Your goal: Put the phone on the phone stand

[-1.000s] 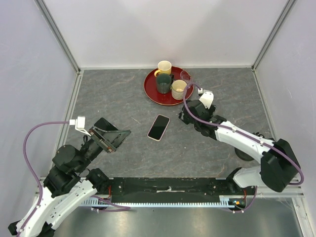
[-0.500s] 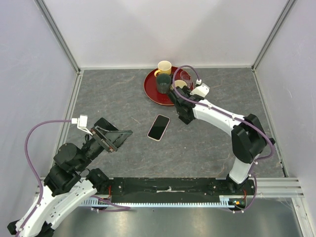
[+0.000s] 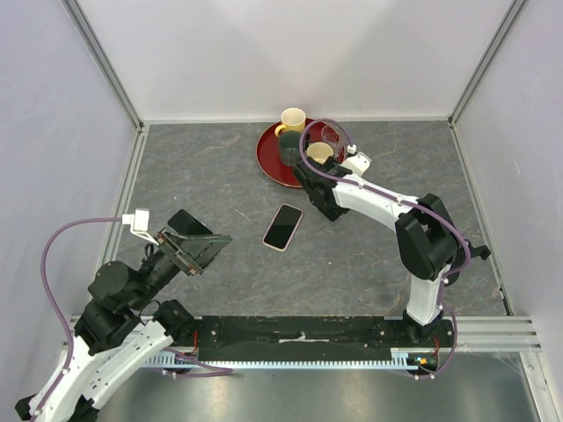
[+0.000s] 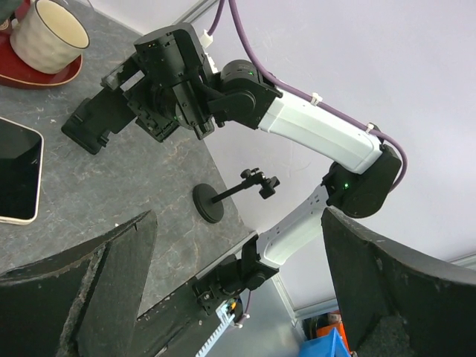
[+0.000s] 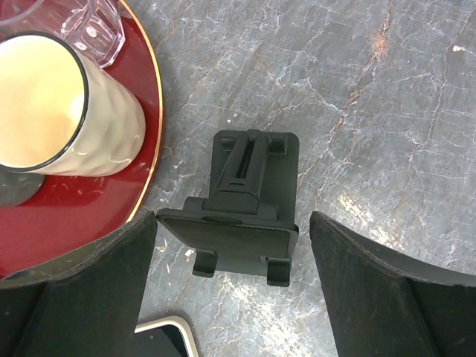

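Observation:
The phone (image 3: 282, 226), black screen with a pale edge, lies flat mid-table; its corner shows in the right wrist view (image 5: 167, 338) and its end in the left wrist view (image 4: 15, 175). A round black disc with a thin post and holder stands near the right arm's base; in the top view that arm hides it. My right gripper (image 3: 319, 204) hangs open over the phone stand, a small black folding holder (image 5: 249, 216), right of the phone, its fingers (image 5: 82, 297) on either side and apart from it. My left gripper (image 3: 198, 246) is open and empty, raised left of the phone.
A red tray (image 3: 261, 158) at the back holds a yellow mug (image 3: 293, 120), a dark green mug (image 3: 291, 148), a cream mug (image 3: 318, 154) and a clear glass (image 3: 331, 134). A black slab (image 3: 186, 221) lies behind the left gripper. Walls close three sides.
The right arm swung in from the right and raised its elbow; its gripper came down over the folding holder beside the tray. The left gripper shifted slightly. The phone stayed put.

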Tool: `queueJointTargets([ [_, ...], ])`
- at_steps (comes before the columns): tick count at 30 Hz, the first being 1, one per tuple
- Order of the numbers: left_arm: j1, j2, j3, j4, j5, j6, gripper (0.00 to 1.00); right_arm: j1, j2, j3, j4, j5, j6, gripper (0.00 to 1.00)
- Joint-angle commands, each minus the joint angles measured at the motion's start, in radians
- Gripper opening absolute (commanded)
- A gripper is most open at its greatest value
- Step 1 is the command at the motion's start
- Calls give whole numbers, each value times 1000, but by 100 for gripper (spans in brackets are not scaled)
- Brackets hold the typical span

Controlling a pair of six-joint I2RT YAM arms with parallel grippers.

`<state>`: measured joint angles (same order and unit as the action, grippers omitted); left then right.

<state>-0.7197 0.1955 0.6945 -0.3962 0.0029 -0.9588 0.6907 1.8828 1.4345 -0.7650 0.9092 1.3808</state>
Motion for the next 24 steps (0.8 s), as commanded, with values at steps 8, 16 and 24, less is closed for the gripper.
queueJointTargets([
  [8,2,-34,0,-4,9,-47,96,-3,-20,-51,53,65,-51,79],
  [16,3,-30,-16,0,0,-35,96,-2,-215,-334,392,-1,-342,44],
  [24,2,21,-33,28,11,3,96,0,-430,-569,779,-509,-993,24],
])
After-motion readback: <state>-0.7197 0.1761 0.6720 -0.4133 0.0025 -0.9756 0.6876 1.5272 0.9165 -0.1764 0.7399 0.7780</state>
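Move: My right hand is already open around the upper plate of the phone stand, whose middle is about 2 cm ahead, 2 cm to the right and 4 cm below it. The phone lies some 17 cm to the left and 5 cm back. The tray is centred about 18 cm ahead and 11 cm left, with the white mug nearer, about 14 cm ahead and 5 cm left. From my left hand the stand is roughly 27 cm ahead, 34 cm right and 28 cm lower. I stay almost in place with my right hand while its fingers close by about a quarter and pinch the two side edges of the stand's plate. Then, keeping that grip at nearly the same height, I draw back about 4 cm towards my base, away from the tray, edging slightly right and then partly back left, and swing the wrist some 25 degrees counter-clockwise. ##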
